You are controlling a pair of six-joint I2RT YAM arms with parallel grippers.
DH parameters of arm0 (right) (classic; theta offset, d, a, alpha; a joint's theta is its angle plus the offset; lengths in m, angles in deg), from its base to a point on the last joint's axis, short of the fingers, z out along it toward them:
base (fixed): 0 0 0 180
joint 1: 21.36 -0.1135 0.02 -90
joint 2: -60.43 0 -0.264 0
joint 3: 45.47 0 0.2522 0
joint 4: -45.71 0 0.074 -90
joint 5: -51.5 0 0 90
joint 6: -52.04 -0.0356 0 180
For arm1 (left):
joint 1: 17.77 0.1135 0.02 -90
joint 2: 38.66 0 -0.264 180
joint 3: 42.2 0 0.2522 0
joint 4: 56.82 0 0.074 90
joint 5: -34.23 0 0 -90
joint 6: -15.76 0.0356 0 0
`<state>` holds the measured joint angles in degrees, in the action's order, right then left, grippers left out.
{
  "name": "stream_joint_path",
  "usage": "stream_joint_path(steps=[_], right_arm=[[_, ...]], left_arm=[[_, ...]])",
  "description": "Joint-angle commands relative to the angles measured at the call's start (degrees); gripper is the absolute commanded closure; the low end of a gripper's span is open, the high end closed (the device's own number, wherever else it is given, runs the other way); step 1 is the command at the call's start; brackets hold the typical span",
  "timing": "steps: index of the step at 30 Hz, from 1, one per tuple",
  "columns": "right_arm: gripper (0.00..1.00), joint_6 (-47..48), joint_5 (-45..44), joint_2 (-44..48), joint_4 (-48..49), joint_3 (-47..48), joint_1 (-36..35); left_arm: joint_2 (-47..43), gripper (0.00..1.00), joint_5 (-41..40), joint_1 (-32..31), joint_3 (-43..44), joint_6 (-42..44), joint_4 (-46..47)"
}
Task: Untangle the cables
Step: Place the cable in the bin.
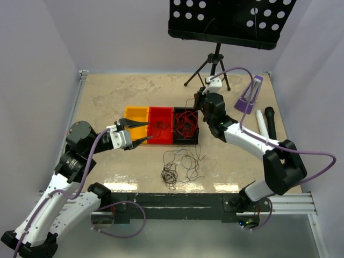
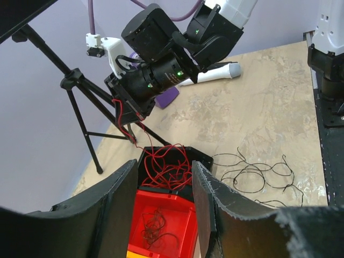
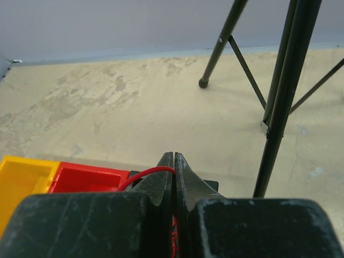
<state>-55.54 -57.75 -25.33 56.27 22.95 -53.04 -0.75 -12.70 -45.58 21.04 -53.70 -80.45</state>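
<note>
Red cables (image 1: 185, 124) lie heaped in the black bin (image 1: 195, 141). My right gripper (image 1: 200, 102) hangs over that bin's far edge, shut on one red cable (image 3: 145, 174) that runs down into the heap (image 2: 161, 161). In the right wrist view its jaws (image 3: 174, 158) are pressed together with the red strand between them. A small clump of dark cables (image 1: 160, 126) sits in the red bin (image 1: 160, 140). More dark cables (image 1: 180, 166) sprawl on the table in front of the bins. My left gripper (image 1: 149, 131) hovers open at the near side of the yellow and red bins, holding nothing (image 2: 165, 166).
A yellow bin (image 1: 136, 114) adjoins the red one on the left. A music stand's tripod (image 1: 215, 62) stands at the back. A purple metronome (image 1: 250, 97), a white cylinder (image 1: 262, 122) and a black one (image 1: 270, 123) lie at the right.
</note>
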Motion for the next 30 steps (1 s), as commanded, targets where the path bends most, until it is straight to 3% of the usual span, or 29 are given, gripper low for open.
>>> stream_joint_path(steps=[1,16,30], right_arm=[[1.00,-0.52,-4.22,-0.29,-4.80,1.60,0.22],[1.00,-5.53,1.14,-8.64,-8.06,2.65,-1.72],[1.00,-13.00,-6.77,-14.18,-15.26,6.26,-5.85]], left_arm=[[-0.03,0.51,0.17,0.04,0.89,-0.85,1.87],[-0.29,0.53,0.09,0.13,0.98,-1.29,2.31],[-0.65,0.53,0.09,0.04,0.36,-0.67,2.57]])
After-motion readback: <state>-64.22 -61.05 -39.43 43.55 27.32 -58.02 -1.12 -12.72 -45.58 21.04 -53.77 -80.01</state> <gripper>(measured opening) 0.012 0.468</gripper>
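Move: The black bin, where the red cable held in the right fingers is going, has its middle about 5 cm back, 4 cm to the left and some 14 cm below the right hand. The red bin adjoins it, also 5 cm back but 15 cm to the left. The stand's nearest foot is about 2 cm back and 5 cm to the right, at table level. From the left hand the black bin lies about 19 cm ahead, 15 cm to the right and 22 cm lower. Still pinching the red cable between shut fingers, the right hand sinks about 12 cm to the far half of the black bin, fast at first and slower at the end, easing some 4 cm left in the second half. On the way the hand tips about 20 degrees further nose-down; the grip stays shut. ##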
